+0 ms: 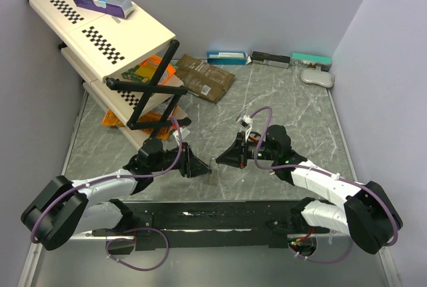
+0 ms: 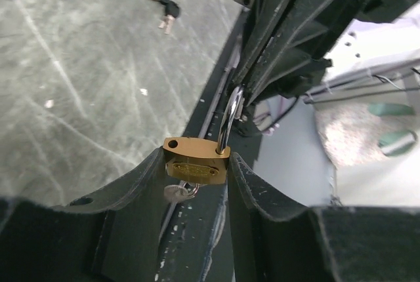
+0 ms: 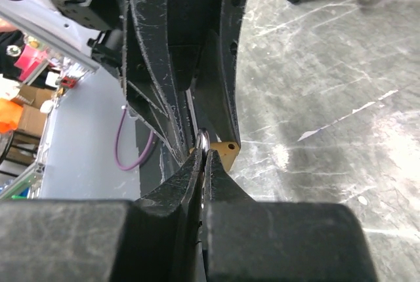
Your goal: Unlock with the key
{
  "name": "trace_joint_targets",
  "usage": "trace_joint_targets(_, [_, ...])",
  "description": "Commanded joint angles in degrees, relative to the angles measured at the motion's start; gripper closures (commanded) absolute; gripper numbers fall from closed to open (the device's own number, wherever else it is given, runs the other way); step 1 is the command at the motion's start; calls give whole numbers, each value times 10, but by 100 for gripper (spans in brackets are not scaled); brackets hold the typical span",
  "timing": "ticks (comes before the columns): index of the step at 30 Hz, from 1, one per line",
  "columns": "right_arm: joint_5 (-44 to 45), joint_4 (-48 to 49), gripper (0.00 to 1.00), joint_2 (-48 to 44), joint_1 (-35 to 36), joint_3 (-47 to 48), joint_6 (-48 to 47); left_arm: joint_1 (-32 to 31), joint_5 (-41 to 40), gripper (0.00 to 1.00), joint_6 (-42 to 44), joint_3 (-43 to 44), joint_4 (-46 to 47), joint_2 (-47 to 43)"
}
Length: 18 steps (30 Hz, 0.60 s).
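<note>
A small brass padlock (image 2: 194, 164) is clamped by its body between the fingers of my left gripper (image 2: 195, 161). Its steel shackle (image 2: 228, 121) stands up out of one hole only, and the other hole (image 2: 172, 143) is bare. A silver key (image 2: 176, 193) on a ring sticks out of the underside of the lock. My right gripper (image 3: 205, 154) faces the left one and is shut on the shackle (image 3: 203, 140), with the brass body (image 3: 227, 154) just behind its tips. From above, the padlock (image 1: 212, 165) hangs between left gripper (image 1: 197, 164) and right gripper (image 1: 224, 160).
A spare pair of black-headed keys (image 2: 164, 8) lies on the marble table (image 1: 293, 110). A folding white rack (image 1: 107, 33) with a box (image 1: 103, 0) stands at the back left, with snack packets (image 1: 203, 77) beside it. Flat boxes (image 1: 227, 57) line the back wall.
</note>
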Motion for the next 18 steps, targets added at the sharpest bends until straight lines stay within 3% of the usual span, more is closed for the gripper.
trace_joint_targets(1, [2, -18, 100, 10, 18, 33, -14, -1, -86, 99, 30, 36, -47, -25])
trace_joint_targets(18, [144, -73, 100, 98, 45, 67, 26, -89, -346, 99, 85, 122, -270, -3])
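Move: My left hand already grips the brass padlock body. The shackle, one leg already out, stands about 2 cm forward, 3 cm right and 2 cm up from that hand. My right fingers are shut on the shackle; the body sits roughly 3 cm left, 2 cm back and 3 cm below them. On the table, about 14 cm below my left hand, the orange padlock lies some 12 cm ahead and 15 right, and the black-headed keys 4 ahead and 22 right. I take the opened padlock down and forward with both hands together, about 5 cm towards the table, keeping my left grip on the body and my right pinch on the shackle. On the way my left fingers tip down and swing towards forward, some 25 degrees in all, while my right hand dips its tips and turns clockwise by less, so the body and shackle twist against each other. ##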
